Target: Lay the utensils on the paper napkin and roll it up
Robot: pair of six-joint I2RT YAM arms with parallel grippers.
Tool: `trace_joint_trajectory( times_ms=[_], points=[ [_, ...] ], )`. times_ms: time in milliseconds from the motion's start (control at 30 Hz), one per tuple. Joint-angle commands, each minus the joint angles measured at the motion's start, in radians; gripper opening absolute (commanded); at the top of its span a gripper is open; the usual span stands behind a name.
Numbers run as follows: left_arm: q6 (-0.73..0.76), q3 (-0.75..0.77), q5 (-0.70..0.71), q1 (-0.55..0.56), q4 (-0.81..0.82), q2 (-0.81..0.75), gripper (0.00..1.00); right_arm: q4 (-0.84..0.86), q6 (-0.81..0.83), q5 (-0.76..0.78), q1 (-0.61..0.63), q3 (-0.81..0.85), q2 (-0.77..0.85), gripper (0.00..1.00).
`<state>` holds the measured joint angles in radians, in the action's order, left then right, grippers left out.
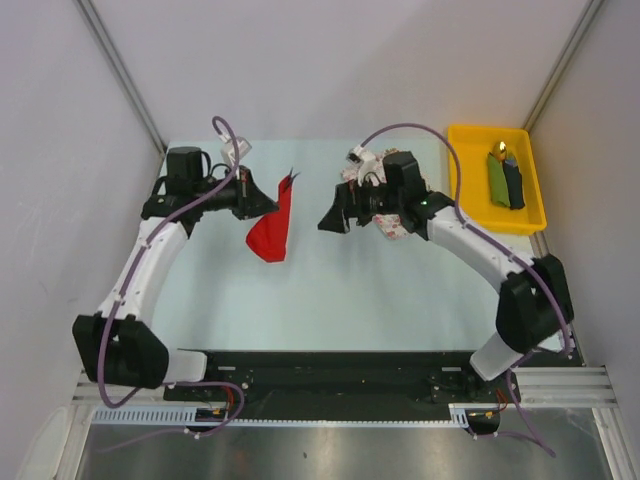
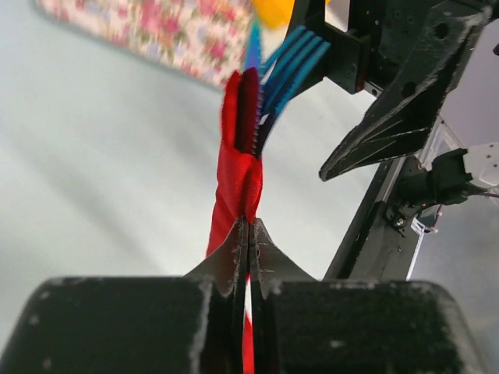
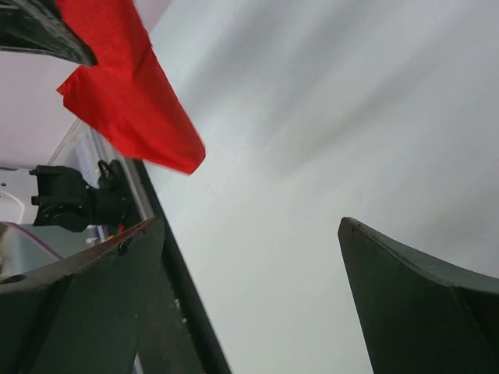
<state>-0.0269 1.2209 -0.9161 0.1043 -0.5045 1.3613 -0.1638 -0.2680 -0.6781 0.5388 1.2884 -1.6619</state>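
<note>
The red paper napkin (image 1: 272, 232) is bunched into a loose twisted roll, and my left gripper (image 1: 268, 203) is shut on it at mid-length. In the left wrist view the napkin (image 2: 240, 183) runs out from the closed jaws of the left gripper (image 2: 249, 234). The blue tines of the utensils (image 2: 288, 70) stick out of the napkin's far end. My right gripper (image 1: 330, 220) stands wide open just right of the roll with nothing between its fingers. In the right wrist view the right gripper (image 3: 249, 222) frames bare table, and a loose corner of the napkin (image 3: 125, 101) hangs at the upper left.
A yellow tray (image 1: 470, 170) at the back right holds green and dark rolls (image 1: 505, 180). A floral cloth (image 2: 148, 31) lies on the table beneath the right arm. Grey walls close in the table on both sides and at the back.
</note>
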Motion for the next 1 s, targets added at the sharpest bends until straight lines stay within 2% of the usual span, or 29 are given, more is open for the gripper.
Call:
trace_joint_trajectory(
  times_ms=[0,133,233,300,433,633,733,967],
  points=[
    [0.024,0.12,-0.131,0.017,-0.009,-0.116,0.0,0.053,0.211,0.06,0.006,0.023,0.226,1.0],
    [-0.017,0.157,-0.223,0.023,0.036,-0.163,0.0,0.034,0.259,-0.021,0.007,0.026,0.31,1.0],
    [-0.06,0.158,-0.289,0.031,0.087,-0.2,0.0,0.049,0.265,-0.199,0.007,0.026,0.333,1.0],
    [-0.08,0.154,-0.337,0.035,0.124,-0.217,0.0,0.087,0.193,-0.288,0.019,0.022,0.333,1.0],
    [-0.172,0.121,-0.38,0.067,0.204,-0.269,0.0,0.258,0.136,-0.301,0.062,-0.026,0.349,0.99],
    [-0.249,0.048,-0.391,0.133,0.23,-0.338,0.0,0.375,0.161,-0.288,0.182,-0.044,0.363,0.96],
    [-0.278,0.017,-0.389,0.169,0.247,-0.37,0.0,0.417,0.148,-0.291,0.22,-0.044,0.364,0.91],
    [-0.323,0.003,-0.379,0.198,0.274,-0.395,0.0,0.442,0.107,-0.321,0.265,-0.06,0.363,0.67]
  ],
)
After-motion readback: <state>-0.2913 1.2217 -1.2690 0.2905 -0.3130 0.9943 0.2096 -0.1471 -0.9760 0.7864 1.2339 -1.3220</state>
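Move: My left hand keeps the rolled napkin and its utensils in the air. My open right gripper waits about 12 cm to that hand's right, a touch nearer me and a few centimetres lower. From my right hand, the rolled napkin is about 12 cm to the left and slightly above. Fork and knife ends poke out 5 cm ahead, 9 cm left; the loose tail hangs 7 cm back, 11 cm left. The floral mat lies 20 cm ahead, 11 cm right, far below. I bring both hands together around the roll as they rise, then sweep back towards me: each travels about 16 cm back, my left some 14 cm up and 5 cm right with its pinch kept, my right 18 cm up, ending a little further left. My right fingers tilt up, turn counter-clockwise by some 30 degrees to straddle the roll, and start closing near the end; my left turns clockwise. ##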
